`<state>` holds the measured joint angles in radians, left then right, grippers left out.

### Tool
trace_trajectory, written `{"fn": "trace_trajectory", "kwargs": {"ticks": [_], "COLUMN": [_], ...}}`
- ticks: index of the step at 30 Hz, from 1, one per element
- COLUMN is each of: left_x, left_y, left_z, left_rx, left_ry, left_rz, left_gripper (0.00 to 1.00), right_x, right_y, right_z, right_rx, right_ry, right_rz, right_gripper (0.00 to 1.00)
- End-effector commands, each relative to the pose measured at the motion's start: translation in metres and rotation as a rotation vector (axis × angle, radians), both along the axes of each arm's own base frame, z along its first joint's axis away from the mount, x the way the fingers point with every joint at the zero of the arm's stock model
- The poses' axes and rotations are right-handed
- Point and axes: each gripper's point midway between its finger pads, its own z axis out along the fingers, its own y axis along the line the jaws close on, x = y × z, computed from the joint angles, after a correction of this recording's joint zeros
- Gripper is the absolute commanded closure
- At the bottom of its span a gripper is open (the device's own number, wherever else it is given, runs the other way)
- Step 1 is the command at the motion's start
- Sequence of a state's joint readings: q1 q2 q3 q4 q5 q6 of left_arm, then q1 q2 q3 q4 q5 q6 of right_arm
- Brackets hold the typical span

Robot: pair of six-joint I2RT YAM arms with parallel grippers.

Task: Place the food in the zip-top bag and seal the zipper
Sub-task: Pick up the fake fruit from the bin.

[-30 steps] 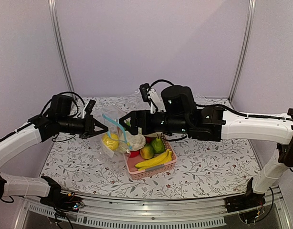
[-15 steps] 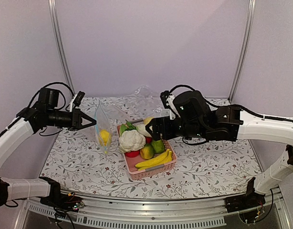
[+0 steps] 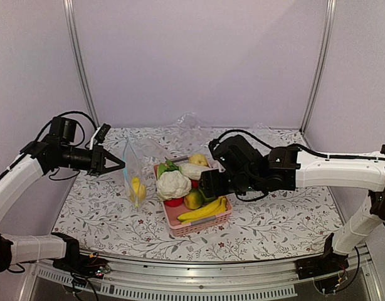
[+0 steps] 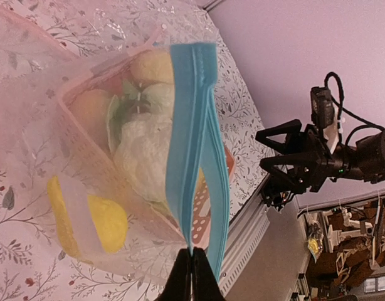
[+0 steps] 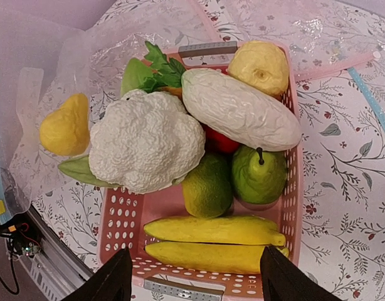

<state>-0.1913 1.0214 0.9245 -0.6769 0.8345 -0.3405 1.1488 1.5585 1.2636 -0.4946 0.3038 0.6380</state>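
My left gripper [image 3: 121,165] [image 4: 192,256] is shut on the light-blue zipper [image 4: 191,144] at a corner of the zip-top bag [image 3: 135,170], which hangs left of the basket. The bag's mouth gapes, and a yellow lemon-like fruit [image 3: 137,187] [image 4: 108,223] [image 5: 66,128] lies inside. In the pink basket [image 3: 204,225] [image 5: 116,221] lie a white oblong piece [image 5: 239,116], a round green fruit [image 5: 208,185] and another yellow fruit [image 5: 258,66]. My right gripper [image 3: 205,185] [image 5: 199,279] hovers open just above the basket's near end, holding nothing.
The basket also holds a white cauliflower [image 5: 145,147], a green pear [image 5: 258,175], a banana bunch [image 5: 211,241] and something red under the white piece. Another clear plastic bag [image 3: 192,122] lies crumpled at the back; its blue strip [image 5: 374,103] shows right of the basket.
My right gripper has drawn back from the bag's mouth and come down over the basket. The left arm has pulled the bag to the left, with the yellow fruit inside.
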Motion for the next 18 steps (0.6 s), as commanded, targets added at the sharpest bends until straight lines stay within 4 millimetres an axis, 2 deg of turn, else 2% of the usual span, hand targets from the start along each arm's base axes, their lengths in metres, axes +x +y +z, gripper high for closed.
{"fn": "trace_trajectory", "kwargs": {"ticks": [1,6,11,18], "left_x": [0.01,0.023,0.03,0.035], "left_y": [0.003,0.01,0.007,0.004], "left_z": [-0.017,-0.039,-0.039,-0.041], "left_rx": [0.041,0.12,0.086,0.036], "left_ry": [0.022,0.023,-0.034,-0.047], "left_rz": [-0.004,0.023,0.028,0.04], "left_gripper": [1.0,1.0,1.0,1.0], "right_x": [0.002,0.003,0.006,0.011], "right_y": [0.007,0.024,0.038,0.047], "right_z": [-0.022,-0.044,-0.065,-0.091], "right_rx": [-0.017,-0.05,-0.054,-0.097], "right_ry": [0.05,0.072,0.097,0.114], "right_rz": [-0.027,-0.02,-0.028,-0.036], "right_gripper": [0.33,0.3,0.31,0.32]}}
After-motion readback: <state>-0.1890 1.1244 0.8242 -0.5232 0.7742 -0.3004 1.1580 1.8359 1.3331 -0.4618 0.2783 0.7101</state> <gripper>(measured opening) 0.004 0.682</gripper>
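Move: Beneath the open right fingers, about 13 cm down, some 4 cm ahead and 3 cm to the left, lies the mango in the bin. The green pear sits roughly 4 cm beyond the mango and 5 cm to its right, the two bananas about 6 cm nearer and 4 cm to its right, and the cauliflower some 7 cm left and 3 cm beyond it. From the left hand, the mango is about 20 cm right, level fore and aft, 17 cm below. Sinking about 9 cm into the space over the bin, the right hand closes in on the mango, drifting some 3 cm left and tipping about 10 degrees, its fingers kept open. Meanwhile the left hand keeps its pinch on the bag's zipper edge and lowers it about 5 cm, easing some 3 cm forward. ##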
